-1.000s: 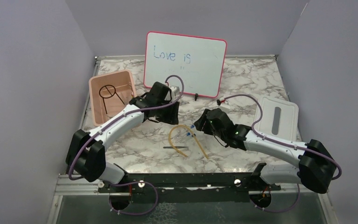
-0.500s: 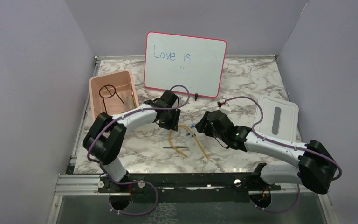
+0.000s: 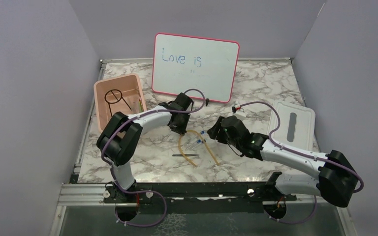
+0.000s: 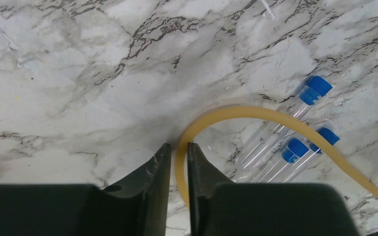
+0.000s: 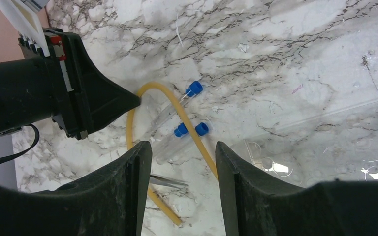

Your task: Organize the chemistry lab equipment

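A tan rubber tube curves across the marble table, over three clear blue-capped tubes. My left gripper is down at the tube's bend. In the left wrist view its jaws are shut on the tan tube, with the capped tubes to the right. My right gripper hovers open just right of the pile. In its wrist view, the fingers frame the capped tubes, the tan tube and metal tongs. A black wire tripod lies in the pink bin.
The pink-framed whiteboard stands at the back, with a small black item at its foot. The bin's white lid lies at the right. A clear plastic piece rests on the table right of the tubes.
My left arm came straight down on the tan tube. Its jaws narrowed around the tube. My right gripper barely moved.
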Motion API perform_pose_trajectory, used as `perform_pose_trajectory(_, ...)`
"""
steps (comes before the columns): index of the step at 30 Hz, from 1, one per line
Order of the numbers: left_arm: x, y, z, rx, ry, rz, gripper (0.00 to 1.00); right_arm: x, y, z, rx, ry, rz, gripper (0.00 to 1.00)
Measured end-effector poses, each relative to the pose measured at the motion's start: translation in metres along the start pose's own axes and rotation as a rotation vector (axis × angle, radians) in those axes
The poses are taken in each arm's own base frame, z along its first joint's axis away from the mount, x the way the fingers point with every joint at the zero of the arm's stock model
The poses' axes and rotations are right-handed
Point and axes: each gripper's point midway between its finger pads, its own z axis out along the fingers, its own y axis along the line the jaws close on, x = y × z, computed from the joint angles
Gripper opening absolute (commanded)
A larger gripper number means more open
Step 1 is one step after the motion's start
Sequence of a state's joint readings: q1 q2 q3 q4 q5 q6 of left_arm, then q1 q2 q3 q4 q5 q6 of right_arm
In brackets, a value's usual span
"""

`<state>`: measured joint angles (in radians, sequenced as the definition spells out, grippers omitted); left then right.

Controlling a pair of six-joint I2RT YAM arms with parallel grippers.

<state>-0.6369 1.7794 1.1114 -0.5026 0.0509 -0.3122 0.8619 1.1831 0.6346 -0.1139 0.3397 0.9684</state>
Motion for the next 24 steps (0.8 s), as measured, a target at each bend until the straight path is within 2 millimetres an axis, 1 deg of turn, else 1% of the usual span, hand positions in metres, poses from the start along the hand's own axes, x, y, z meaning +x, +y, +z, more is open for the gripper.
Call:
perform_pose_trajectory(2,-0.002,0.0,0.001,0.001,-0.002,0.008,0.02,0.0,0.0,0.0,0.0,0.0,0.0,0.54)
perform_pose_trajectory(3,-0.003,-0.001,0.002,0.001,-0.003,0.01,0.0,0.0,0.0,0.0,0.0,0.0,0.0,0.54)
perform_pose_trajectory(9,-0.003,-0.001,0.0,0.001,0.0,0.036,0.0,-0.006,0.004,-0.006,-0.02,-0.017,0.01,0.54)
perform_pose_trajectory(11,-0.003,-0.002,-0.003,0.001,0.004,0.048,0.0,-0.009,0.007,-0.009,-0.03,-0.026,0.017,0.53)
perform_pose_trajectory(13,-0.003,-0.003,-0.012,0.002,0.007,0.062,0.0,-0.012,0.008,-0.011,-0.036,-0.033,0.023,0.53)
perform_pose_trajectory(14,-0.005,-0.005,-0.02,0.004,0.0,0.07,0.0,-0.013,0.008,-0.012,-0.038,-0.036,0.026,0.53)
perform_pose_trajectory(17,-0.022,-0.013,-0.054,0.033,-0.07,0.098,0.0,-0.015,0.009,-0.015,-0.041,-0.042,0.034,0.53)
perform_pose_trajectory(18,-0.034,-0.018,-0.073,0.051,-0.12,0.111,0.0,-0.015,0.009,-0.016,-0.041,-0.043,0.038,0.53)
perform_pose_trajectory(20,-0.049,-0.025,-0.101,0.075,-0.197,0.129,0.0,-0.016,0.009,-0.017,-0.042,-0.045,0.044,0.53)
perform_pose_trajectory(21,-0.057,-0.028,-0.119,0.087,-0.243,0.138,0.0,-0.016,0.008,-0.018,-0.039,-0.044,0.046,0.52)
perform_pose_trajectory(24,-0.072,-0.034,-0.163,0.109,-0.345,0.16,0.0,-0.016,0.006,-0.02,-0.033,-0.045,0.046,0.52)
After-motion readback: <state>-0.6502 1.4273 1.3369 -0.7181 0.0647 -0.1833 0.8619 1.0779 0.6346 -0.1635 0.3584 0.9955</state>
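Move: The yellow tubing's bend sits between the left hand's nearly shut fingertips, with the tubing's middle about 5 cm back and 6 cm to the right. The blue-capped tubes lie some 4 cm back and 5 cm right of the left hand, the tweezers about 10 cm back and 1 cm right, all roughly 1 cm below it. From the right hand the tubing's middle is about 8 cm left, 2 cm back and 9 cm below. Left fingers shut on the tubing's bend and lift it straight up some 18 cm; the right hand rises slightly. ##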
